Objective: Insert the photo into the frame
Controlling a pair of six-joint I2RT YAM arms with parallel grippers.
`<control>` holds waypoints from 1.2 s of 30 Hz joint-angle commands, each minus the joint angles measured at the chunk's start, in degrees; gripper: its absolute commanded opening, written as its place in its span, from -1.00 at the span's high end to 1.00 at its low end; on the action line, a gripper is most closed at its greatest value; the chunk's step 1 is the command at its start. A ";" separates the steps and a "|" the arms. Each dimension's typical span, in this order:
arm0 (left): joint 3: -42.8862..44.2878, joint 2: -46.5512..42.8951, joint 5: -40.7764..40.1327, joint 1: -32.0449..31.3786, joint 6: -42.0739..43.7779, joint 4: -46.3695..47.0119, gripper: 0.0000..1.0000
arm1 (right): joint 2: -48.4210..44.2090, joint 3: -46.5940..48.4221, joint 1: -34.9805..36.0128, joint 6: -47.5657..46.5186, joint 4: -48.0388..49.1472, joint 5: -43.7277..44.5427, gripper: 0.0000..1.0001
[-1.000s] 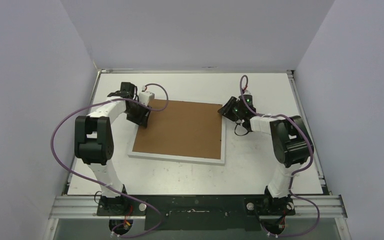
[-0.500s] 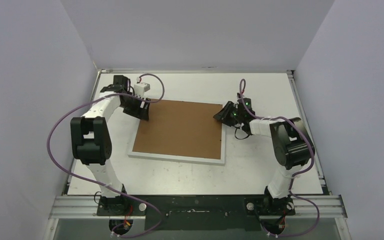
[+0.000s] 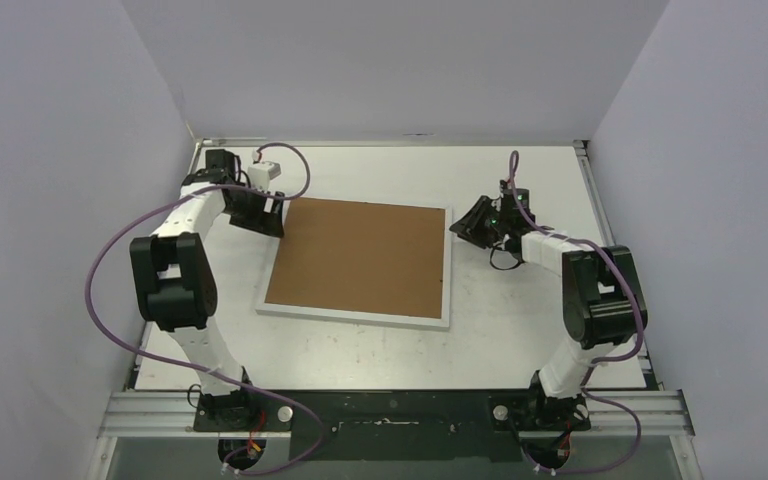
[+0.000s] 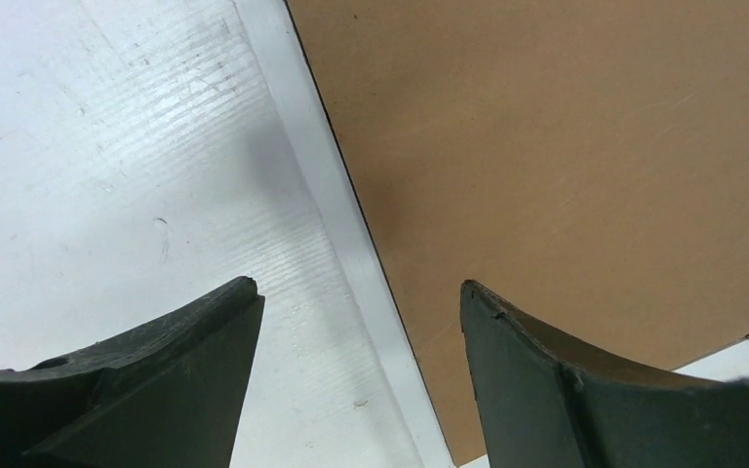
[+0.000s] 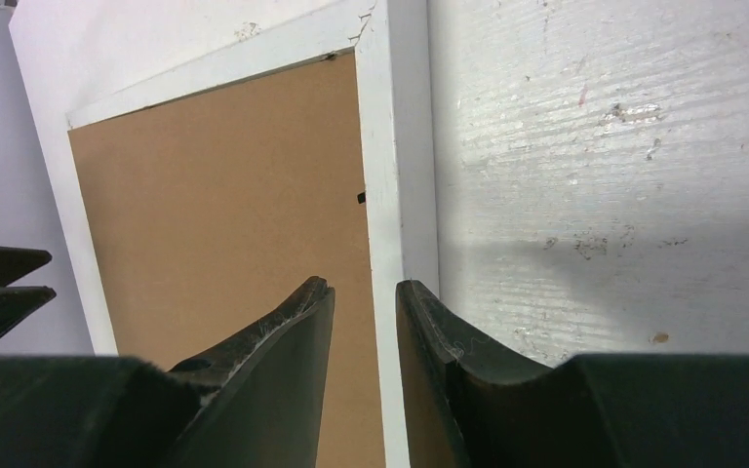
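Note:
The white frame [image 3: 350, 313] lies flat mid-table with a brown backing board [image 3: 360, 258] filling it. The photo is hidden from every view. My left gripper [image 3: 271, 213] hovers at the frame's far left corner, open and empty. In the left wrist view, its jaws [image 4: 356, 288] straddle the frame's white edge [image 4: 322, 166] and the board [image 4: 566, 146] from above. My right gripper [image 3: 470, 224] sits just right of the frame's far right corner. Its jaws [image 5: 364, 285] stand a narrow gap apart, holding nothing, with the frame's rail [image 5: 395, 146] showing between them.
The white table [image 3: 520, 330] is walled by pale panels on the left, right and back. A metal rail [image 3: 390, 410] with both arm bases runs along the near edge. Purple cables loop off each arm.
My left gripper has opened wider and drawn back left. My right gripper has shifted right, away from the frame's right edge.

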 commanded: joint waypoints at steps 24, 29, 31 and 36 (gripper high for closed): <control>-3.44 6.42 0.61 -1.61 0.82 3.96 -0.05 | 7.33 7.65 1.64 1.51 3.37 -3.07 0.39; -3.56 6.37 0.51 -1.55 0.98 3.91 -0.03 | 8.61 6.98 2.71 1.84 3.85 -2.95 0.39; -3.54 6.30 0.50 -1.58 1.02 3.83 -0.02 | 9.16 6.88 2.84 1.96 3.96 -2.97 0.39; -3.60 6.29 0.33 -1.60 1.42 3.78 -0.01 | 10.05 7.13 2.89 2.05 3.54 -2.64 0.39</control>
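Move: The frame's left bar lies about 2 cm back, 1 cm right and 6 cm below the left hand; the brown backing board's middle is some 7 cm back and 20 cm right at that depth. From the right hand, the small black tab at the board's right edge is about 2 cm ahead, 1 cm left and 3 cm below, with the frame's far right corner about 6 cm ahead, level left-right, also 3 cm below. The board's middle is roughly 6 cm back and 20 cm left, 4 cm below. The left hand sinks about 5 cm, drawing back nearly 2 cm with a slight tilt, then eases about 1 cm right as its fingers close partway from wide open, ending astride the frame's left bar, one finger outside it and the other down on the board. The right hand, its narrow finger gap unchanged, dips while moving left, goes forward as it rises again, then moves left and down once more, ending about 3 cm left, 2 cm forward and 1.5 cm lower, just inside the right bar beside the black tab. ##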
